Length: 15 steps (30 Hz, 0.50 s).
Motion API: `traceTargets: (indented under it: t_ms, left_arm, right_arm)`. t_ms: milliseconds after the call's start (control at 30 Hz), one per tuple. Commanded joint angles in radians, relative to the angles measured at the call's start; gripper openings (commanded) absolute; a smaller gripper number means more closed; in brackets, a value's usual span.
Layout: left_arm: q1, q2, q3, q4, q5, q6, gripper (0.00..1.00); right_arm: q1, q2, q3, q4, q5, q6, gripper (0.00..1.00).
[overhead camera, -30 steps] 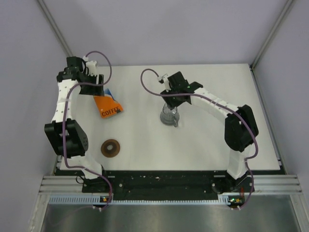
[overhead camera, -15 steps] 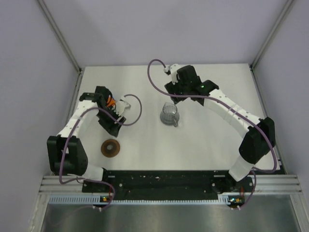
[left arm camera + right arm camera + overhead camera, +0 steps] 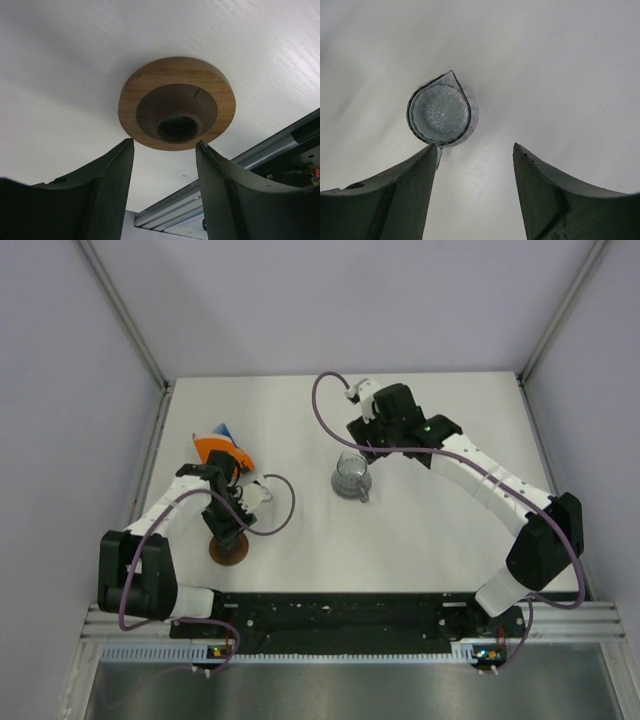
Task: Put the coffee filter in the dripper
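The dripper (image 3: pixel 229 548) (image 3: pixel 177 102) is a round dark-brown wooden ring with a centre hole, lying on the white table near the front left. My left gripper (image 3: pixel 224 528) (image 3: pixel 165 145) hovers just beside and above it, open, with nothing between its fingers. My right gripper (image 3: pixel 368 445) (image 3: pixel 475 146) stands open and empty a little behind the clear cup (image 3: pixel 349 478) (image 3: pixel 440 109). The coffee filter is out of view in every frame.
An orange pack printed with letters (image 3: pixel 222 452) lies behind the left gripper at the left of the table. The metal rail (image 3: pixel 240 170) of the table's front edge runs close in front of the dripper. Grey walls enclose the table on three sides.
My left arm has swung from the back-left corner, past the orange pack, forward to the dripper. My right gripper has risen just behind the clear cup.
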Motion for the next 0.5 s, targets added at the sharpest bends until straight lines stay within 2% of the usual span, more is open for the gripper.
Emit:
traceTargets:
  t_ms: [0, 167, 267, 367, 400, 467]
  left_arm:
    - [0.002, 0.001, -0.037, 0.119, -0.033, 0.022, 0.57]
    - [0.002, 0.013, -0.113, 0.243, -0.097, 0.017, 0.54]
    - [0.000, 0.027, -0.162, 0.334, -0.079, 0.008, 0.54]
    - [-0.007, 0.036, -0.198, 0.384, -0.041, 0.007, 0.48]
    - [-0.009, 0.034, -0.209, 0.397, -0.037, 0.008, 0.41]
    - [-0.015, 0.033, -0.212, 0.394, -0.022, 0.010, 0.14]
  right_arm:
    - [0.010, -0.073, -0.001, 0.033, 0.008, -0.008, 0.63]
    - [0.010, -0.084, -0.001, 0.038, -0.015, -0.008, 0.63]
    - [0.010, -0.087, -0.006, 0.042, -0.026, -0.007, 0.63]
    - [0.010, -0.090, -0.004, 0.042, -0.030, 0.000, 0.63]
    - [0.010, -0.093, -0.004, 0.044, -0.034, 0.003, 0.63]
    - [0.012, -0.101, -0.006, 0.048, -0.044, 0.007, 0.63]
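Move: The dripper's middle is about 5 cm below the left hand, some 1 cm ahead of it and 2 cm to its right. The coffee bag lies roughly 23 cm beyond the dripper and 5 cm to the left of it; the glass carafe stands about 15 cm farther out than the dripper and 27 cm to the right of it. From the right hand the dripper lies some 14 cm back, 33 cm to the left and 20 cm lower. The dripper's wooden rim is what the left hand goes for: the open gripper sinks about 4 cm onto its left side, easing some 1.5 cm forward and as much to the left, the wrist tilting just under 10 degrees. Near the bottom the fingers close a good part of the way around the rim, one of them on the inside of the cone. ##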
